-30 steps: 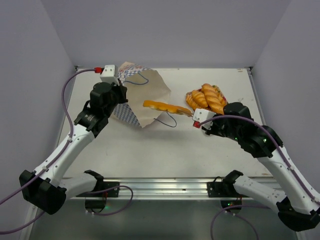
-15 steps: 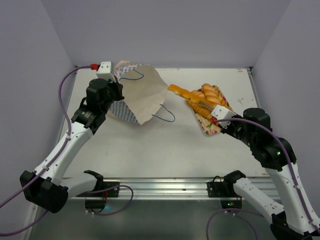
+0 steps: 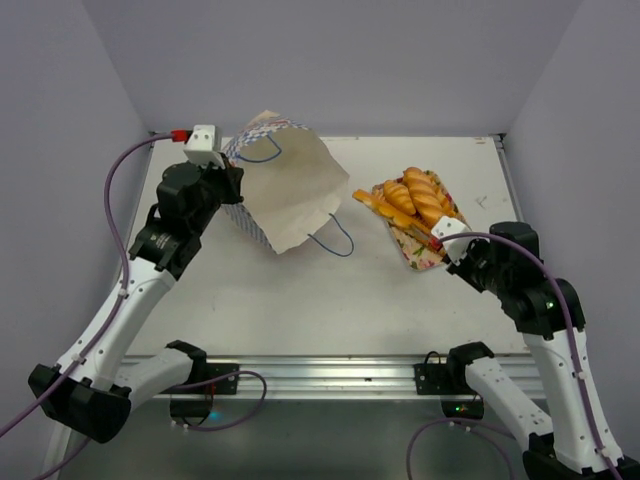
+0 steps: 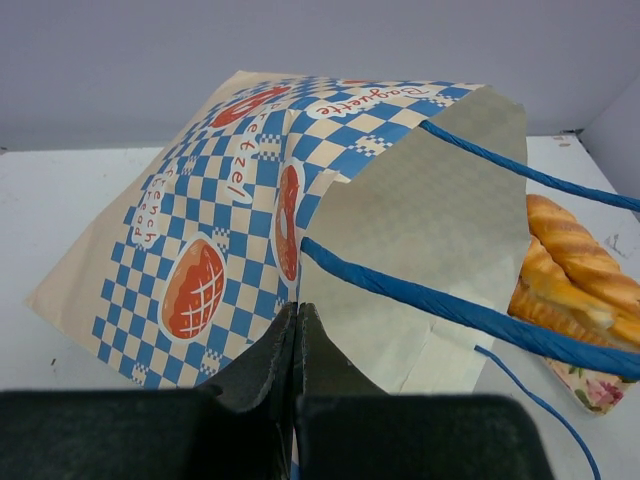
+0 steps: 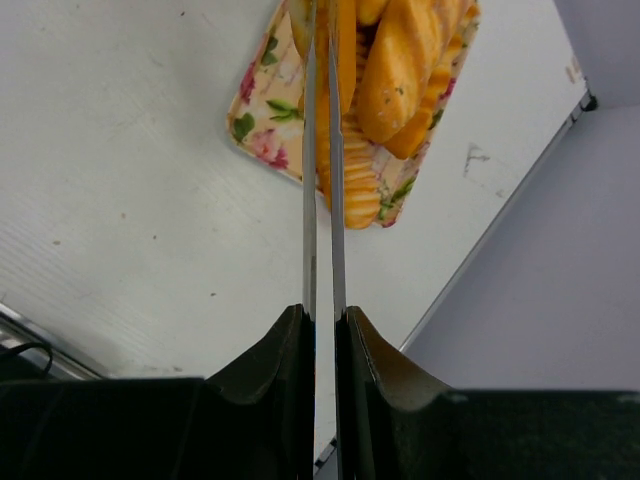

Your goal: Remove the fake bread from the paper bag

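The paper bag hangs tilted above the table's back left, mouth toward the right, blue cord handles dangling. My left gripper is shut on its edge; in the left wrist view the pads pinch the bag's fold. My right gripper is shut on thin metal tongs, whose blades hold a long loaf of fake bread above the pink floral tray. More fake bread is piled on the tray. The bag's inside is visible.
The floral tray sits at the back right, close to the table's right rim. Grey walls enclose the table on three sides. The metal rail with both arm bases runs along the near edge.
My right gripper carried the long loaf in the tongs from mid-table rightward to the tray. My left gripper raised the bag higher and tipped it.
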Controlling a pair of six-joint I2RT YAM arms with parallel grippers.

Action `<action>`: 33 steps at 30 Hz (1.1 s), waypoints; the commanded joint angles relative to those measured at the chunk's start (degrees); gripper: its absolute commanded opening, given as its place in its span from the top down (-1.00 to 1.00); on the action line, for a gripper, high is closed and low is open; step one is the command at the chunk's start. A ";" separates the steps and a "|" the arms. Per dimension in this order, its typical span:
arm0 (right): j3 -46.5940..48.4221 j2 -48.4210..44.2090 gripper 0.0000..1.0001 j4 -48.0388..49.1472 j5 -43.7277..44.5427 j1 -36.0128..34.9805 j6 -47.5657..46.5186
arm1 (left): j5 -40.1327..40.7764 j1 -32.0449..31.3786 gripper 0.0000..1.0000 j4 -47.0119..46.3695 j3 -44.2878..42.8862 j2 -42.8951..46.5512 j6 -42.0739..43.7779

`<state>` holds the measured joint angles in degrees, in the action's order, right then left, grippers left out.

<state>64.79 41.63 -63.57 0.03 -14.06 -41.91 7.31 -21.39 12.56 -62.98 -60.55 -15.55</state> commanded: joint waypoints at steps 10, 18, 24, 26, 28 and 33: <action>-8.01 -0.41 1.00 -2.96 -1.79 2.99 3.41 | -1.51 0.47 1.00 0.71 3.39 6.23 3.24; -8.72 1.70 1.00 -2.96 1.37 3.69 4.38 | -0.98 0.47 1.00 1.24 5.41 8.43 4.12; -8.55 2.93 1.00 -2.87 2.34 4.13 4.91 | -1.42 0.47 1.00 1.42 5.68 8.70 4.56; -8.55 3.37 1.00 -2.87 3.48 4.31 4.91 | -1.42 0.56 1.00 1.50 5.76 8.79 4.65; -8.20 4.16 1.00 -2.87 4.44 4.66 4.91 | -1.42 0.47 1.00 1.51 5.76 8.79 4.65; -7.75 6.01 1.00 -2.79 5.15 5.71 4.47 | -1.77 0.47 1.00 1.51 6.03 8.87 4.56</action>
<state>55.77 46.96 -67.77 3.40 -9.19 -38.06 6.11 -21.39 15.62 -57.28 -52.75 -12.38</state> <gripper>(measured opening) 0.228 0.005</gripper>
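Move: The right hand holds the tongs, which grip the long loaf about 18 cm ahead of that hand, 9 to its left and 14 below. The loaf is going to the tray's near-left edge, about 12 cm ahead, 8 left and 23 below. The heaped loaves lie some 21 cm ahead, 4 left and 20 below. From the left hand, shut on the paper bag's rim, that edge is about 39 cm right, 3 back and 31 below. Still pinching the long loaf in the tongs, the right hand lowers it about 8 cm towards the tray's near-left edge, first also easing back 2–3 cm. It then drifts slightly right as the wrist tips some 20 degrees further down and turns a little clockwise; its grip stays unchanged. The left hand keeps hold of the bag rim and draws it back about 3 cm, sinking slightly, then stops. ##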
